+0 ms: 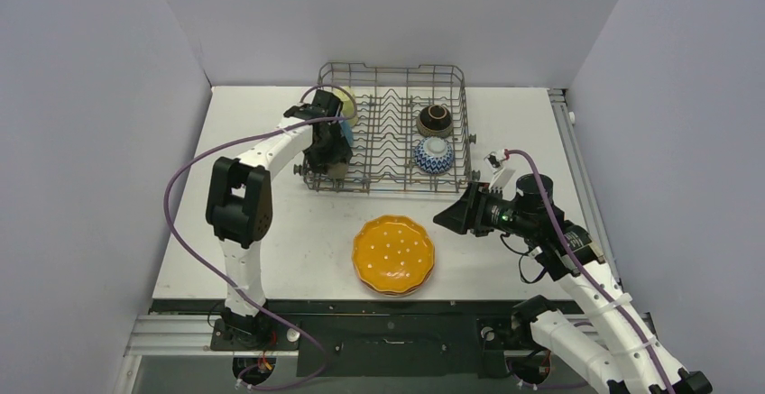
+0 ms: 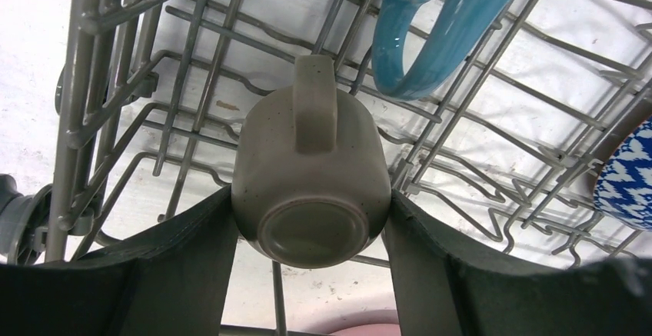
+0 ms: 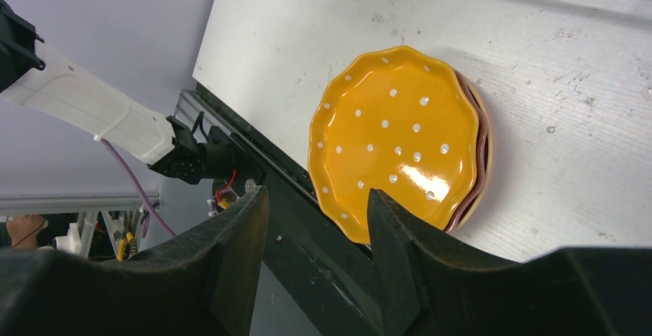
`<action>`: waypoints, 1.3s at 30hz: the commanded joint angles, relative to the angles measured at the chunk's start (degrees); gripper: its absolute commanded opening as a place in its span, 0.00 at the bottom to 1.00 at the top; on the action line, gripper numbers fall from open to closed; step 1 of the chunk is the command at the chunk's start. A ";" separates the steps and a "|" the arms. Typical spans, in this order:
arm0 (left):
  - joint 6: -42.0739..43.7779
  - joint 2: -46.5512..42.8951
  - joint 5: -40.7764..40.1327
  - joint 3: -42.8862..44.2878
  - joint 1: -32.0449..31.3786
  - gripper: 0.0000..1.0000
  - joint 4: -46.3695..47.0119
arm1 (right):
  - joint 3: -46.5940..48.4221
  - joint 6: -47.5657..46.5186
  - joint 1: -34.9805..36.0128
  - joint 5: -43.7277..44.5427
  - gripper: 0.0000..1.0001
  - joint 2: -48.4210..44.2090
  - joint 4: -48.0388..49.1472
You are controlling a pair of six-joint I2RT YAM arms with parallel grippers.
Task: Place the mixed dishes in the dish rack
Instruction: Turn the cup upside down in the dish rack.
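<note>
The dish rack [image 1: 465, 132] stands at the back of the table. My left gripper [image 1: 327, 149] reaches into its left side and is shut on an upturned grey mug [image 2: 311, 182], with a finger pressed against each side. A blue mug [image 2: 438, 36] lies just beyond it and a pale-yellow mug [image 1: 346, 104] sits in the far left corner. On the rack's right are a dark brown bowl [image 1: 434, 120] and a blue-white patterned bowl [image 1: 434, 154]. An orange dotted plate [image 1: 394, 253] tops a stack near the front edge. My right gripper [image 1: 451, 216] hovers open and empty to the stack's right.
In the right wrist view a dark pink rim [image 3: 482, 159] and a pale rim show under the orange plate [image 3: 396, 140]. The black front rail [image 1: 379, 306] runs just below the stack. Grey walls enclose the table on the left, back and right.
</note>
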 commanded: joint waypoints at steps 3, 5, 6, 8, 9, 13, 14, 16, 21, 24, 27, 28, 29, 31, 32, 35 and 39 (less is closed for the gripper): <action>0.01 0.26 -0.90 -0.03 0.51 0.03 -0.27 | -0.60 -0.69 -0.32 -0.38 0.46 -0.36 2.47; 0.05 0.72 -0.81 0.10 0.58 0.07 -0.57 | -0.77 -0.64 -0.32 -0.29 0.47 -0.46 2.41; 0.06 0.90 -0.44 0.18 0.60 0.08 -0.62 | -0.86 -0.69 -0.32 -0.19 0.47 -0.56 2.33; 0.06 1.38 -0.01 0.47 0.60 0.11 -0.67 | -0.89 -0.76 -0.32 -0.04 0.47 -0.79 2.12; 0.06 1.58 0.12 0.54 0.60 0.13 -0.61 | -0.89 -0.83 -0.37 0.01 0.48 -0.94 2.05; 0.38 1.69 -0.09 0.89 0.60 0.19 -0.97 | -0.85 -1.02 -0.38 0.29 0.48 -1.22 1.56; 0.60 1.75 -0.19 1.10 0.60 0.21 -1.43 | -0.93 -0.98 -0.40 0.29 0.48 -1.25 1.59; 0.87 1.58 -0.68 1.27 0.60 0.27 -1.94 | -1.04 -0.93 -0.36 0.32 0.49 -1.34 1.58; 1.35 0.95 -1.65 0.83 0.60 0.45 -2.44 | -1.24 -0.65 -0.41 0.22 0.49 -1.37 1.80; 1.57 0.37 -1.70 0.23 0.60 0.56 -2.48 | -1.17 -0.54 -0.39 0.13 0.49 -1.53 1.83; 2.00 0.01 -1.90 0.15 0.60 0.63 -2.72 | -1.16 -0.41 -0.41 0.04 0.49 -1.69 1.81; 2.08 -0.16 -1.97 0.16 0.60 0.66 -2.99 | -1.16 -0.34 -0.41 -0.06 0.49 -1.82 1.74; 2.11 -0.25 -1.98 0.16 0.60 0.68 -3.06 | -1.16 -0.31 -0.41 -0.07 0.49 -1.90 1.68; 2.11 -0.65 -1.89 -0.04 0.63 0.77 -3.12 | -1.16 -0.30 -0.39 -0.04 0.49 -2.22 1.52; 2.14 -1.08 -1.88 -0.25 0.61 0.87 -2.74 | -1.16 -0.33 -0.40 -0.07 0.49 -2.42 1.53; 2.27 -2.06 -1.95 -1.04 0.69 0.98 -2.12 | -1.24 -0.16 -0.41 0.00 0.49 -2.77 1.33; 2.43 -2.69 -2.15 -0.69 0.69 0.96 -2.57 | -1.06 -0.01 -0.41 0.06 0.49 -3.26 1.01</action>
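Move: The left hand holds the upside-down grey cup just above its place in the rack's near-left corner; that spot of rack floor lies some 4 cm below and about 1 cm back, with no sideways offset. The blue mug stands around 10 cm ahead and 3 cm to the right, the pale yellow cup about 17 cm ahead and 2 cm right, the blue-white bowl roughly 24 cm right and 4 cm ahead. From the right hand, the spot is about 23 cm ahead, 24 cm left and 22 cm below. The left hand, still pinching the upside-down grey cup by its sides, lowers it about 2 cm and eases it barely half a centimetre back, down onto the wires of the rack short of the blue mug's handle, with hardly any turn of the wrist. It pauses there, then the fingers spread from their grip to nearly fully open, letting go of both sides while the hand lifts straight up some 1.5 cm. ##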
